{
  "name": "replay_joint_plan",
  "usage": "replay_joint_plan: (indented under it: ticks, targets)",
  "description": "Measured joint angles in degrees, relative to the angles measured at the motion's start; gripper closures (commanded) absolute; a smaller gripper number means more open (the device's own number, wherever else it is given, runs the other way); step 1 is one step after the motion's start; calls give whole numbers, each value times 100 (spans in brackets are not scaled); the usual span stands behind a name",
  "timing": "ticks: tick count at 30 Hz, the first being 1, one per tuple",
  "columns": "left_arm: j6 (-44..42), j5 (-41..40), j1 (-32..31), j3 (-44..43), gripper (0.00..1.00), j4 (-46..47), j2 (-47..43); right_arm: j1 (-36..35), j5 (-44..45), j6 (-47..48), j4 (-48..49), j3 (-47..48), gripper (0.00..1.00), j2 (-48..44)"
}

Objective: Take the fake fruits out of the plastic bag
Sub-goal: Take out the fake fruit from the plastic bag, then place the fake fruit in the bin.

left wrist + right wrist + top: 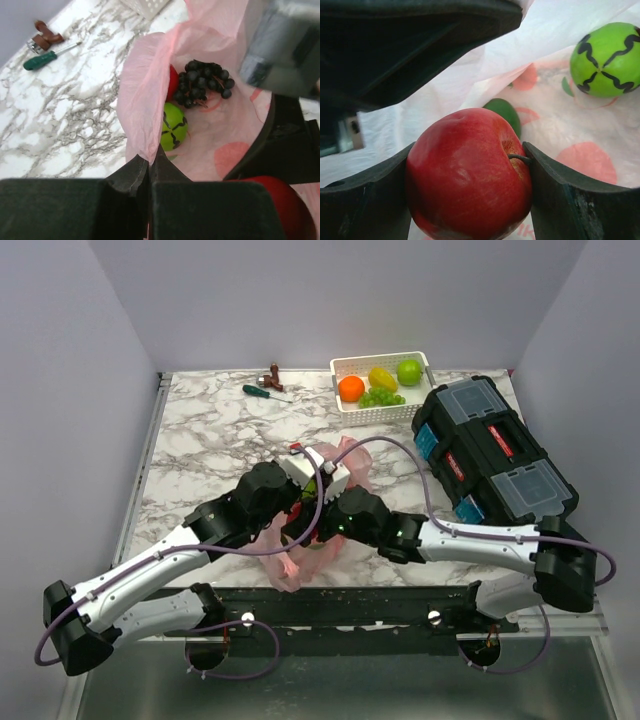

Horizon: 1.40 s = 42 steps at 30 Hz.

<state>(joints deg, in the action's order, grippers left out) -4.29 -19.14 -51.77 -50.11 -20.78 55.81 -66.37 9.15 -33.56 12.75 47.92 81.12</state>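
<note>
The pink plastic bag (345, 455) lies mid-table between both arms. My left gripper (150, 160) is shut on the bag's rim (145, 85), holding the mouth open. Inside lie a dark grape bunch (205, 82), a green fruit with black lines (174, 126) and a red fruit (173, 82) half hidden by the rim. My right gripper (467, 180) is inside the bag, shut on a red apple (467, 175); its fingers press both sides. A dark green piece (505, 112) shows behind the apple. An orange (351, 388), lemon (382, 377), green apple (409, 371) and green grapes (380, 398) lie in the basket.
The white perforated basket (345, 365) stands at the back centre. A black toolbox (495, 450) with clear lids fills the right side. A green-handled screwdriver (263, 392) and a small brown part (274, 373) lie at the back, left of the basket.
</note>
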Motion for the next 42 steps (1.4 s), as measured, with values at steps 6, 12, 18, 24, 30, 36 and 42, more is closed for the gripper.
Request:
replay_joint_plan:
  ticks: [6, 12, 18, 24, 30, 36, 42]
  targets:
    - [-310, -184, 0, 271, 100, 387, -509, 0, -264, -404, -787, 247, 84, -595]
    - [-269, -210, 0, 654, 100, 612, -868, 0, -258, -651, -1685, 422, 85, -1161]
    - [-249, -212, 0, 693, 100, 660, -785, 0, -116, -680, -2444, 660, 88, -1939]
    - [-251, -232, 0, 660, 100, 649, -629, 0, 256, -439, -2951, 1283, 92, -2413]
    - [-251, -293, 0, 564, 100, 614, -579, 0, 1250, -232, -3381, 1589, 92, -2629]
    - [-249, -293, 0, 509, 100, 525, -590, 0, 2564, 13, -3716, 1906, 92, -2481]
    - [-249, -289, 0, 507, 100, 516, -597, 92, 3388, 535, -3779, 2903, 92, -1631]
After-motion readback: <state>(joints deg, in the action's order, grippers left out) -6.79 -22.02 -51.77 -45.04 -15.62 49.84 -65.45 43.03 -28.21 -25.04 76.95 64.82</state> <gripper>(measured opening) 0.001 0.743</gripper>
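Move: The right hand already grips the red apple inside the bag; the white basket it is bound for lies about 44 cm ahead of that hand, 22 cm to its right and roughly 10 cm lower. The green ball is some 12 cm straight ahead, the dark grapes 14 cm ahead and 6 cm right; the orange in the basket is about 44 cm ahead and 13 cm right. From the left hand the basket lies roughly 38 cm ahead, 24 cm right. Keeping its grip on the red apple, the right hand lifts it about 20 cm out of the bag, easing back a little at first, then carries it some 14 cm to the right over the bag's right side and at last forward, while the wrist swings about 30 degrees clockwise so the fingers turn from the left towards the basket and tip up somewhat. The left hand stays nearly in place with its shut fingers still pinching the bag's rim, giving only a centimetre or two up and to the left as it tilts slightly up. ##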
